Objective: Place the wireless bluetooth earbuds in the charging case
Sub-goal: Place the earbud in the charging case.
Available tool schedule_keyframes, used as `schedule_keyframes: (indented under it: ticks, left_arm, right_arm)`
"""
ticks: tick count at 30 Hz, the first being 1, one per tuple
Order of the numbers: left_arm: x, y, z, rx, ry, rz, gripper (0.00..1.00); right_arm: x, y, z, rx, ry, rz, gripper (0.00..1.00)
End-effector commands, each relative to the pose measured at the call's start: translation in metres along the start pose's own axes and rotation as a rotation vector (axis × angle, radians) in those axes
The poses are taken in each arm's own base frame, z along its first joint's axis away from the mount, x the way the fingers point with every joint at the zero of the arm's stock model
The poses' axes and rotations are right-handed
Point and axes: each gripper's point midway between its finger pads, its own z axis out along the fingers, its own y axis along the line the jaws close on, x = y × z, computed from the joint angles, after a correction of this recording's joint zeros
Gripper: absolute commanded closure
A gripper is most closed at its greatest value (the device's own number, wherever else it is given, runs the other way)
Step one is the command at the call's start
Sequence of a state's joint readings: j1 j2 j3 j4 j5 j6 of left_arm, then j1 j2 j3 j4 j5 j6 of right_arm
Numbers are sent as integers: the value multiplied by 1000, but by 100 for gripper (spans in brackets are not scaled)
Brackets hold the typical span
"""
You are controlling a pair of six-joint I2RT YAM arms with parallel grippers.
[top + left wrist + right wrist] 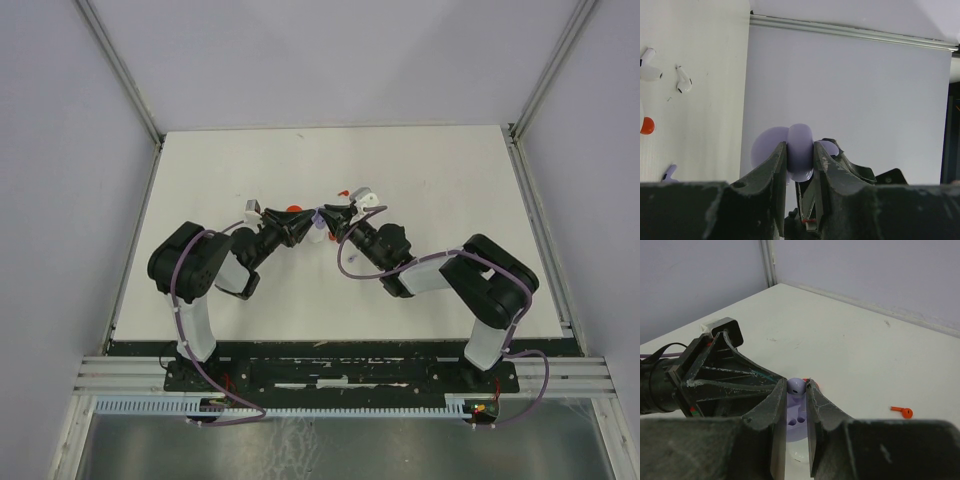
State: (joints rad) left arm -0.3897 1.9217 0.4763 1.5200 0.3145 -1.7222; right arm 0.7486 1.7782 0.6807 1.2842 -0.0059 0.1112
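Observation:
My left gripper [800, 146] is shut on the lavender charging case [800, 160], holding it off the table with its lid open. My right gripper [796, 387] is shut on a lavender earbud [796, 385], pinched at the fingertips right over the case [797, 416] and its two empty sockets. In the top view both grippers, left [298, 226] and right [328, 220], meet at the table's middle. Loose on the table lie two white earbuds [683, 80] [649, 71], another lavender earbud [669, 173] and a red earbud [902, 412].
A red round piece [646, 125] sits on the table beside the loose earbuds, also seen as a red spot [293, 210] behind the grippers. A white piece [366, 195] lies just beyond the right gripper. Grey walls enclose the white table [440, 200].

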Motion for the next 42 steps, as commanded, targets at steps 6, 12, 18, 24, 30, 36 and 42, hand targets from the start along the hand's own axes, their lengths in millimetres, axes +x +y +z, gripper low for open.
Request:
schedule_keyframes:
  ticks: [6,12,18,24,30,36,42]
  left_arm:
    - [6,-31,2,125,28,0,97]
    - [6,-32,2,128,29,-1,97]
    - [5,-33,2,133,27,-1,97]
    - [5,-37,1,145,29,-1,97]
    - [5,-39,1,149,29,3,97]
    - [5,-37,1,146,31,5,97]
    - [5,-34,2,138,34,1,97]
  right_arm:
    - [-1,9,-5,-32,-44,30,99]
    - [2,8,-7,-32,-37,34,99]
    - [3,7,-9,-23,-33,39,99]
    - [8,7,-12,-18,-18,52,98]
    - [10,6,-12,-14,-11,64,88]
    - [-2,4,-11,0,-47,74,62]
    - [-37,4,-7,9,-121,78,48]
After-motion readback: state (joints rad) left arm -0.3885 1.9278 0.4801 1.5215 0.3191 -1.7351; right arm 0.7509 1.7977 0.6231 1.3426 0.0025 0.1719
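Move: The open charging case, still pinched in the left hand, has its middle about 3 cm below the right hand's point and 1 cm back, sideways level with it. From the left hand it lies about 1 cm back, 1 cm right and 1 cm below. On the table some 18 cm below the right hand are the white case, 4 cm ahead and 2 left, the red earbud, 4 ahead and 2 right, and the red case, 12 ahead and 8 left. Down, with a slight draw back, the right hand lowers the purple earbud it already holds about 2 cm into the open charging case, quickly at first, then creeping. It tips down only a few degrees. Once low, its fingers open wide and let go of the earbud, the hand just starting to rise; the left hand holds the case still. ##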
